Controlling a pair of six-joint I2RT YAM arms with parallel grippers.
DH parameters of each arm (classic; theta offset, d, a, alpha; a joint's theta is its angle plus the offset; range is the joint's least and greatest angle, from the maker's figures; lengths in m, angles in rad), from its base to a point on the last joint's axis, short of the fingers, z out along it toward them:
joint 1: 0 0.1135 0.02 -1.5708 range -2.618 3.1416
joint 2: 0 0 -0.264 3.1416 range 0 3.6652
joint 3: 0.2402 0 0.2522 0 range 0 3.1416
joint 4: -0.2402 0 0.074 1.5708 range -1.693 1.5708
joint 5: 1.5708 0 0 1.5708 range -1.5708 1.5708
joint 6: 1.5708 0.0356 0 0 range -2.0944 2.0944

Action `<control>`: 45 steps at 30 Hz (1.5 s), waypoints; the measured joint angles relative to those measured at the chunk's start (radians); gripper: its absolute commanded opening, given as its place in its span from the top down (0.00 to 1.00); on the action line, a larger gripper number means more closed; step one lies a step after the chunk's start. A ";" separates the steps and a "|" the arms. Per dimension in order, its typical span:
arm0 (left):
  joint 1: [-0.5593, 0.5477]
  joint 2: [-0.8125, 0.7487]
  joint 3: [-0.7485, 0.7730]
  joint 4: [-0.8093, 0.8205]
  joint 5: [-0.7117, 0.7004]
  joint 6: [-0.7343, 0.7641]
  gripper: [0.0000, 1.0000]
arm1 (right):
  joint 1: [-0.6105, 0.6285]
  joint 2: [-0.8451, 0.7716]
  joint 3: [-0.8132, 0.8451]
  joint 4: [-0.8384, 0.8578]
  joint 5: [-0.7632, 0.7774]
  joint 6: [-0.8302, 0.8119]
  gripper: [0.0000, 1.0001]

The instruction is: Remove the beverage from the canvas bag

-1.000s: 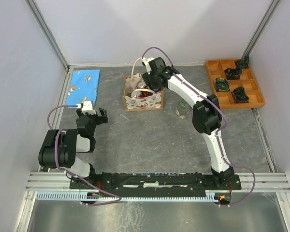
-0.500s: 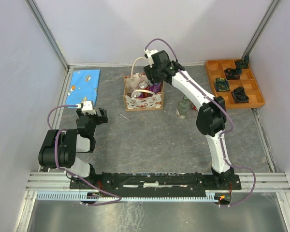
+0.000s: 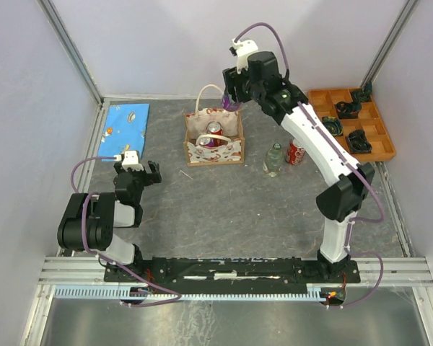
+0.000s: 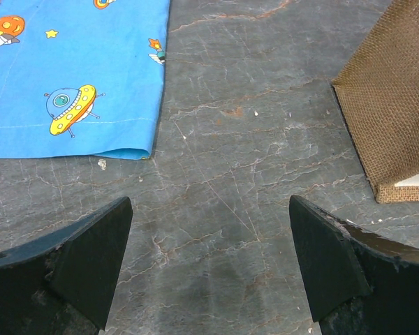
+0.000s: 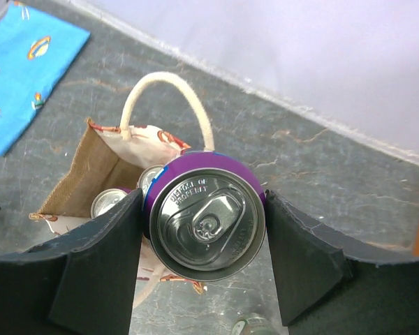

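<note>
The canvas bag point(image 3: 215, 153) stands on the table at the back centre. Its tan wall point(image 5: 80, 174) and a cream handle point(image 5: 164, 87) lie below the right wrist camera. My right gripper point(image 3: 233, 101) hangs in the air above the bag's back right corner. It is shut on a purple beverage can point(image 5: 207, 216), a finger against each side and the silver top facing the camera. Two more cans point(image 5: 110, 200) remain inside the bag. My left gripper point(image 4: 209, 258) rests low at the left, open and holding nothing, with the bag's burlap corner point(image 4: 398, 112) to its right.
A red can point(image 3: 295, 151) stands beside a small green bottle point(image 3: 273, 160) to the right of the bag. An orange compartment tray point(image 3: 351, 122) with dark items sits at the back right. A blue patterned cloth point(image 3: 126, 122) lies at the back left.
My right gripper has risen out of the bag with the purple can and moved up and slightly right. The left arm has not moved.
</note>
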 measured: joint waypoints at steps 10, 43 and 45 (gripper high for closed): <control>0.000 0.000 0.000 0.000 0.000 0.000 0.01 | 0.002 -0.132 -0.060 0.055 0.262 -0.085 1.00; 0.000 0.000 0.000 0.000 0.000 0.000 0.01 | -0.189 0.016 -0.407 0.012 0.146 0.097 1.00; 0.000 0.000 0.000 0.000 0.000 0.000 0.01 | -0.189 0.022 -0.423 0.027 0.142 0.100 1.00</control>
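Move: The purple can is already in my right hand. I am taking it to the clear patch of table some 13 cm to the right, about 1 cm farther out and roughly 30 cm below. From this hand the green bottle stands about 15 cm right and 7 cm back, the red can some 23 cm right and 3 cm back, and the canvas bag 5 cm left and 1 cm back, all about 24 cm lower. From my left hand that patch is about 46 cm right and 11 cm ahead. I keep my grip on the purple can and swing my right hand rightward away from the bag. It rises about 6 cm first, then comes down steeply to end some 18 cm lower, easing back left a couple of centimetres late on, towards the patch just beyond the bottle. My wrist tips the fingers down and turns clockwise, about 20 degrees each. ##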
